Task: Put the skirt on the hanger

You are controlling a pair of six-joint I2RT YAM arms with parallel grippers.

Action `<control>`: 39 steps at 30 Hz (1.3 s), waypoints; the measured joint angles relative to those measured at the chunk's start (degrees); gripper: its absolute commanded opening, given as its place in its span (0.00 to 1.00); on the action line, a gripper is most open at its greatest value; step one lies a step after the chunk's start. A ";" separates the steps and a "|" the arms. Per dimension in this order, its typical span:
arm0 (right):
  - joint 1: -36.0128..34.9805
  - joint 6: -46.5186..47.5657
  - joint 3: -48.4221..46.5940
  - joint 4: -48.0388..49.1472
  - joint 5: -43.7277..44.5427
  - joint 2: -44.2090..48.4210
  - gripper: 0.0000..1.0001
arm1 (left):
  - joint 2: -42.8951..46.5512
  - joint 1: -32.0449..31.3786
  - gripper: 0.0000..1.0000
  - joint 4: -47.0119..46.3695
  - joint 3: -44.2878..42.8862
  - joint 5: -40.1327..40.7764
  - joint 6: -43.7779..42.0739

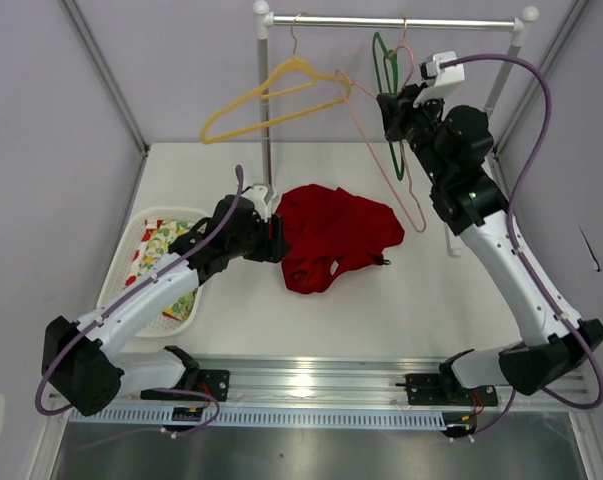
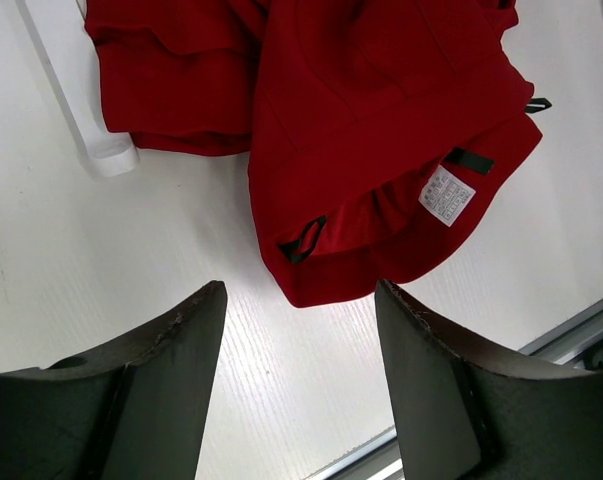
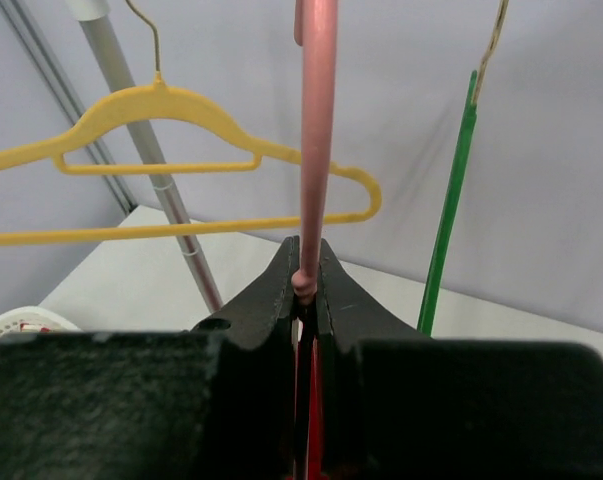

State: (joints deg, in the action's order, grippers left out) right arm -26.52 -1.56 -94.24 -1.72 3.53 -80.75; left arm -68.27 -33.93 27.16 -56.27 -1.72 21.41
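The red skirt (image 1: 331, 235) lies crumpled on the white table, mid-table. My left gripper (image 1: 277, 238) sits low at its left edge. In the left wrist view this gripper (image 2: 301, 300) is open, with bare table between its fingers and the skirt's hem (image 2: 381, 120) just beyond the tips, apart from them. The pale pink hanger (image 1: 418, 222) is off the rail at the back right. My right gripper (image 1: 387, 106) is raised to it. The right wrist view shows this gripper (image 3: 306, 262) shut on the pink hanger's wire (image 3: 314, 130).
A yellow hanger (image 1: 271, 95) and a dark green hanger (image 1: 386, 60) hang on the rail (image 1: 396, 20). The rack's post (image 1: 265, 110) stands behind the skirt. A white basket (image 1: 121, 270) with floral cloth sits at the left.
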 measured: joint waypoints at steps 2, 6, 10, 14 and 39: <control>-0.24 -0.63 2.05 -0.96 0.15 2.80 0.00 | -0.59 0.00 0.65 -0.35 0.00 0.00 0.04; -0.37 -2.80 5.97 -2.80 0.33 9.66 0.00 | -1.75 0.00 0.65 -1.42 0.00 0.00 0.55; -0.37 -5.86 10.56 -5.90 -0.61 17.18 0.00 | -2.25 0.00 0.64 -2.51 0.52 0.07 1.05; -0.57 -10.36 17.88 -10.01 -4.22 25.24 0.00 | -2.21 0.00 0.60 -3.65 3.04 0.31 2.23; -16.28 -22.27 44.37 -27.21 -2.32 40.41 0.00 | -11.52 -15.08 0.46 -10.80 10.67 11.13 10.25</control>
State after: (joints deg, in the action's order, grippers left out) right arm -42.81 -23.83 -49.87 -28.93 1.21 -40.34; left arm -79.79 -49.01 16.36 -45.60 9.41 31.66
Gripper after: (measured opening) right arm 0.093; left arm 0.463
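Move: The skirt lies flat on the table: its near-left waist corner with the black loop is about 4 cm ahead of the left hand, 3 cm right and 16 cm below, with the white tag 13 cm to the right of that corner. From the right hand, already holding the pink hanger, that tag lies roughly 8 cm back, 10 cm left and 49 cm below. The green hanger hangs 15 cm ahead and 2 cm left of the right hand, the yellow one equally far ahead but 28 cm left. The pink hanger, still gripped by the right hand, is brought back about 22 cm and just as far down, away from the rack towards the skirt's waist; the wrist tips down some 35 degrees and turns a little counter-clockwise, then holds there. Meanwhile the left hand sinks about 10 cm towards the loop corner, easing back and right, its fingers partly closing. ##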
